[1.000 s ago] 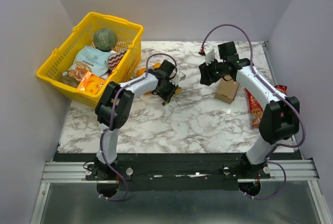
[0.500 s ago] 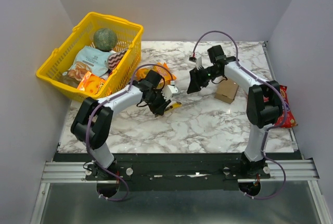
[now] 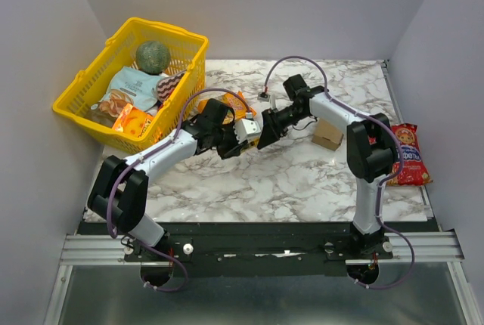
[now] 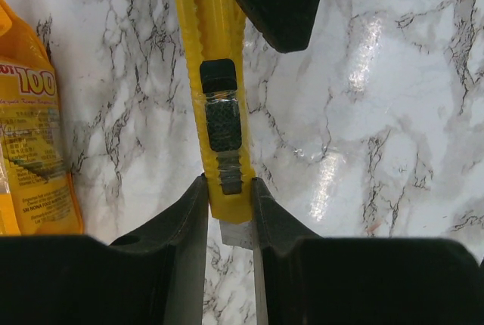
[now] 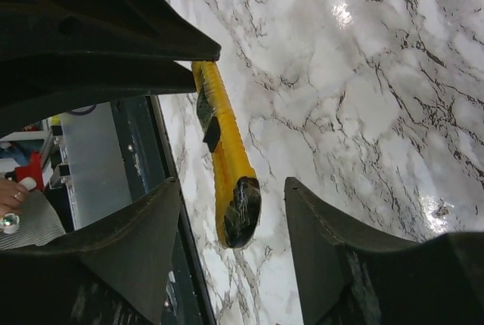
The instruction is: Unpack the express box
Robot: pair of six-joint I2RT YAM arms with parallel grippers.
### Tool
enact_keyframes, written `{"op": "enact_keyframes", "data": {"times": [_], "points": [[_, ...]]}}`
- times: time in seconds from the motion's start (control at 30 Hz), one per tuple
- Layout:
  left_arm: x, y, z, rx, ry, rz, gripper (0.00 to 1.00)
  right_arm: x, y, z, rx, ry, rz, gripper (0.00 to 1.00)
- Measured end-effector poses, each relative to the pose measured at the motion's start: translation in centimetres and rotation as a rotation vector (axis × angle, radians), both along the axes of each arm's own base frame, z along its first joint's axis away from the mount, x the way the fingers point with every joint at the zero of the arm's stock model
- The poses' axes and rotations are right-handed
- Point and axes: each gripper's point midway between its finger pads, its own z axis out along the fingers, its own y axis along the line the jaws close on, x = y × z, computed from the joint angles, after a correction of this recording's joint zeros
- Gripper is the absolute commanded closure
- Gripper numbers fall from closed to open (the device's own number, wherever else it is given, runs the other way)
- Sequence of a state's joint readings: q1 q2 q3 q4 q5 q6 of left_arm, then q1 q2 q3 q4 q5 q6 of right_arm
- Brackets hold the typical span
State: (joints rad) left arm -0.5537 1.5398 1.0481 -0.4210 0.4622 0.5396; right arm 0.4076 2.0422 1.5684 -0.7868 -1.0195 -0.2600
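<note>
The express box (image 3: 327, 134) is a small brown cardboard box on the marble table, right of centre, behind my right arm. My left gripper (image 3: 246, 130) is shut on a yellow utility knife (image 4: 221, 106); in the left wrist view (image 4: 228, 189) the jaws pinch its blade end, with a bit of blade showing. My right gripper (image 3: 265, 134) meets it from the right. In the right wrist view (image 5: 232, 189) it is open, with its fingers (image 5: 151, 227) on either side of the knife's black rear end (image 5: 240, 212), not touching it.
An orange snack packet (image 3: 236, 103) lies behind the left gripper and shows in the left wrist view (image 4: 30, 151). A red snack bag (image 3: 408, 155) lies at the table's right edge. A yellow basket (image 3: 79, 87) holding snacks and a green ball stands at the back left.
My right gripper has swung left, away from the box, to the left gripper. The left arm has turned the knife toward it. The knife's rear end now sits between the open right jaws.
</note>
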Motion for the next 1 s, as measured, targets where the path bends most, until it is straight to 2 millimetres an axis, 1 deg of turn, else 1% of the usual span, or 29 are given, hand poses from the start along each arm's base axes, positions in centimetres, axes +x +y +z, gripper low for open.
{"op": "enact_keyframes", "data": {"times": [0.23, 0.27, 0.37, 0.43, 0.47, 0.53, 0.6, 0.63, 0.67, 0.7, 0.73, 0.77, 0.8, 0.83, 0.87, 0.9, 1.0], "points": [[0.4, -0.3, 0.4, -0.012, -0.019, -0.004, 1.00, 0.1, 0.1, 0.1, 0.002, 0.028, -0.015, 0.41], [0.4, -0.3, 0.4, -0.013, -0.020, -0.005, 1.00, 0.1, 0.2, 0.1, 0.003, 0.031, -0.017, 0.44], [0.4, -0.4, 0.5, -0.014, -0.022, -0.006, 1.00, 0.1, 0.2, 0.3, 0.007, 0.037, -0.020, 0.48], [0.5, -0.6, 0.8, -0.019, -0.027, -0.009, 1.00, 0.1, 0.3, 0.3, 0.011, 0.046, -0.023, 0.55], [0.5, -0.7, 1.0, -0.022, -0.030, -0.011, 1.00, 0.2, 0.4, 0.4, 0.013, 0.049, -0.025, 0.62], [0.5, -0.9, 1.1, -0.025, -0.032, -0.016, 1.00, 0.3, 0.5, 0.5, 0.017, 0.053, -0.028, 0.70], [0.5, -0.9, 1.1, -0.025, -0.034, -0.017, 1.00, 0.3, 0.6, 0.5, 0.024, 0.062, -0.028, 0.76], [0.5, -0.9, 1.1, -0.023, -0.035, -0.018, 1.00, 0.2, 0.7, 0.6, 0.031, 0.070, -0.028, 0.85], [0.5, -0.9, 1.1, -0.021, -0.038, -0.020, 1.00, 0.1, 0.7, 0.8, 0.039, 0.082, -0.027, 0.88], [0.6, -0.9, 1.1, -0.020, -0.039, -0.020, 0.98, 0.1, 0.8, 0.9, 0.045, 0.084, -0.024, 0.91], [0.7, -0.9, 1.1, -0.019, -0.044, -0.020, 0.90, 0.0, 0.8, 1.0, 0.048, 0.086, -0.022, 0.97], [0.7, -0.8, 1.1, -0.019, -0.044, -0.018, 0.79, 0.0, 0.8, 1.0, 0.050, 0.083, -0.019, 0.99], [0.7, -0.8, 1.1, -0.019, -0.045, -0.017, 0.57, 0.0, 0.8, 1.0, 0.051, 0.079, -0.018, 1.00], [0.7, -0.8, 1.1, -0.019, -0.042, -0.014, 0.51, 0.0, 0.8, 0.9, 0.051, 0.076, -0.016, 0.99], [0.7, -0.8, 1.1, -0.020, -0.043, -0.013, 0.46, 0.0, 0.8, 0.9, 0.050, 0.073, -0.015, 0.99], [0.7, -0.9, 1.2, -0.024, -0.036, -0.005, 0.38, 0.1, 0.8, 0.9, 0.050, 0.067, -0.015, 0.99], [1.3, -1.4, 2.1, -0.043, -0.021, 0.023, 0.30, 0.3, 0.7, 1.1, 0.053, 0.033, -0.006, 1.00]]}}
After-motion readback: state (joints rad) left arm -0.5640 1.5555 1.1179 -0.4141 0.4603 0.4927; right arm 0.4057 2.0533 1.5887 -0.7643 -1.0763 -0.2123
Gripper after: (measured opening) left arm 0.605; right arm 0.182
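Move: My left hand still pinches the utility knife by its blade end. From my left hand the knife's middle is about 4 cm to the right, 1 cm ahead and 1 cm up. From my right hand that middle lies some 4 cm left and 1 cm back, level in height, with the black tail already between the open fingers. From my left hand the orange bag is roughly 12 cm ahead, 3 cm left and 8 cm down; the express box, also 8 cm below, is about 8 cm ahead and 17 cm right of my right hand. I shut my right fingers on the knife's black tail, easing that hand only about 1 cm up and to the left, while my left hand keeps its pinch and rises a similar amount. Once the right fingers have closed, I open the left ones off the blade end; that hand ends some 2 cm higher overall, slightly farther right and forward, still straddling the knife. ##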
